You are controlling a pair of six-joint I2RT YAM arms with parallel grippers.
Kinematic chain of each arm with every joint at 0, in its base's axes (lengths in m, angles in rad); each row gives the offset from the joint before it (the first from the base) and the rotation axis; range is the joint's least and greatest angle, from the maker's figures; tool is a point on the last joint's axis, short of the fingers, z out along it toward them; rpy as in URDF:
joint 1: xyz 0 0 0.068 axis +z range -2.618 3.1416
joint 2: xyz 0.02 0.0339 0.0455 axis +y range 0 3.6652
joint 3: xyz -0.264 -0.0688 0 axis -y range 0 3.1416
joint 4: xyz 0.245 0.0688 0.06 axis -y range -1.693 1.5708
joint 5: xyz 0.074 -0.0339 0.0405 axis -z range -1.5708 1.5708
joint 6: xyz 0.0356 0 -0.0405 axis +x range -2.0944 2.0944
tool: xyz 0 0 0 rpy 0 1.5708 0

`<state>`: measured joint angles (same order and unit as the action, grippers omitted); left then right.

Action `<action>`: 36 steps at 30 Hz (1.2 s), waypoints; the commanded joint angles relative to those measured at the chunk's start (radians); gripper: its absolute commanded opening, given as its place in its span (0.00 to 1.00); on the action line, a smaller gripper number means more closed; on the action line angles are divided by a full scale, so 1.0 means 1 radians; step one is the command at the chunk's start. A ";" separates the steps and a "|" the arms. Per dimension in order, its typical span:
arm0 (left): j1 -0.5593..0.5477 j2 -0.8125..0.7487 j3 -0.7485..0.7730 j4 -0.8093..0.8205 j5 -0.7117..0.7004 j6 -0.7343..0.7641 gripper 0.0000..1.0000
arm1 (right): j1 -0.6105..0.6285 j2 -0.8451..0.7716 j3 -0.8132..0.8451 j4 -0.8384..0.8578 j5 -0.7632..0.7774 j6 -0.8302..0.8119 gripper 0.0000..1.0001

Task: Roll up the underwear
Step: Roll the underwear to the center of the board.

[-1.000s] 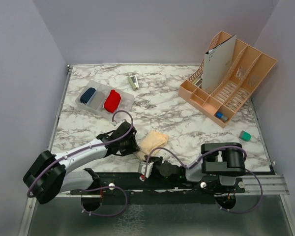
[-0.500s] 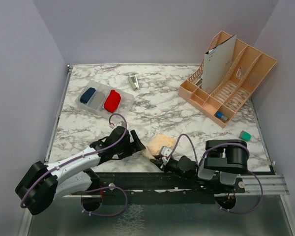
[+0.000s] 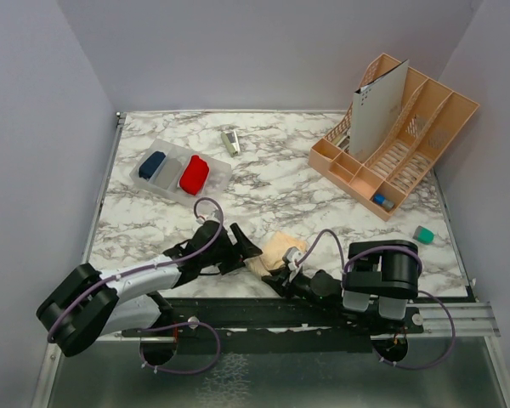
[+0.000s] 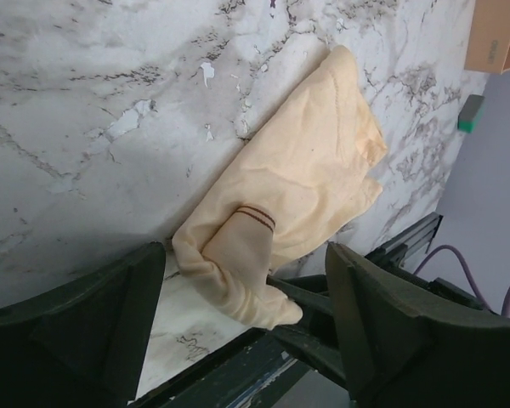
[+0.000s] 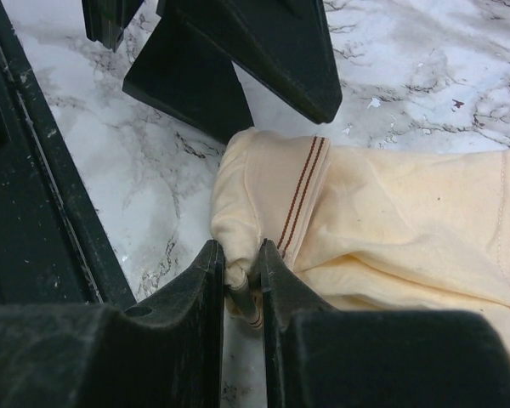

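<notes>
A peach-beige underwear (image 3: 280, 249) lies crumpled near the table's front edge, one end partly rolled with a thin red stripe (image 4: 257, 215) showing. My left gripper (image 3: 248, 249) is open just left of it, its jaws either side of the rolled end (image 4: 242, 263) without pinching it. From the front, my right gripper (image 3: 276, 274) is shut on the roll's near corner (image 5: 240, 255). The rest of the cloth (image 5: 391, 221) spreads out to the right. A red rolled underwear (image 3: 194, 173) sits in a clear tray (image 3: 219, 176).
The tray also holds a blue roll (image 3: 152, 164) and a grey roll (image 3: 170, 170). A peach desk organiser (image 3: 408, 127) with a white sheet (image 3: 378, 110) stands back right. A teal block (image 3: 423, 234) lies right, a small stapler-like thing (image 3: 230, 141) at the back. The black rail (image 5: 25, 212) runs along the front edge.
My left gripper has opened and slid right, up to the cloth. My right gripper has come forward and right along the front edge. The cloth has shifted slightly right.
</notes>
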<state>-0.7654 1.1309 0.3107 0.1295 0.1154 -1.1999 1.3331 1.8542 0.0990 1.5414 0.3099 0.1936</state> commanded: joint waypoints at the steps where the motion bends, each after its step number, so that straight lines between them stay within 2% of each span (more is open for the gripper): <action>1: -0.026 0.065 -0.036 -0.056 0.010 -0.013 0.76 | -0.005 0.068 -0.058 0.209 0.027 0.025 0.00; 4: -0.035 0.081 -0.043 -0.055 -0.003 -0.006 0.61 | -0.005 0.068 -0.061 0.209 0.035 0.021 0.01; 9: -0.045 0.108 -0.055 -0.007 -0.007 -0.003 0.44 | -0.005 0.070 -0.062 0.210 0.026 0.009 0.00; 14: -0.049 0.153 -0.030 0.009 -0.002 0.037 0.18 | -0.005 0.063 -0.064 0.210 -0.027 -0.055 0.01; 17: -0.049 0.158 -0.006 0.001 -0.005 0.087 0.05 | -0.005 0.042 -0.070 0.209 -0.076 -0.122 0.12; 18: -0.049 0.157 0.008 -0.013 -0.011 0.107 0.01 | -0.005 0.031 -0.077 0.208 -0.085 -0.138 0.22; 20: -0.049 0.154 0.047 -0.074 -0.040 0.152 0.00 | -0.005 0.000 -0.087 0.201 -0.112 -0.180 0.45; 22: -0.049 0.149 0.096 -0.174 -0.098 0.193 0.00 | -0.005 -0.053 -0.088 0.164 -0.130 -0.234 0.53; 25: -0.046 0.136 0.162 -0.359 -0.270 0.202 0.00 | -0.005 -0.181 -0.080 0.023 -0.174 -0.296 0.57; 28: -0.026 0.106 0.177 -0.491 -0.394 0.177 0.00 | -0.005 -0.337 -0.016 -0.251 -0.165 -0.337 0.59; 30: 0.007 0.065 0.153 -0.527 -0.413 0.150 0.00 | -0.005 -0.426 0.026 -0.402 -0.128 -0.365 0.59; 36: 0.095 -0.151 0.073 -0.664 -0.462 0.057 0.00 | -0.005 -0.548 0.062 -0.573 -0.096 -0.513 0.61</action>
<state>-0.7216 1.1118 0.4503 -0.2932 -0.2108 -1.0847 1.3289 1.3472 0.1368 1.1851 0.1905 -0.1886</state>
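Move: For the open left hand, the underwear's rolled near end lies about 3 cm to the right, 2 cm back and 3 cm below; the whole underwear's middle is roughly 9 cm right and 1 cm ahead. The red roll in the clear box sits some 15 cm left and 24 cm ahead. The right hand already pinches the rolled end's edge, its middle about 3 cm ahead and 3 cm left, level. Left hand sinks 2 cm, pinches the rolled end, drags it about 8 cm left; right releases and rises. ##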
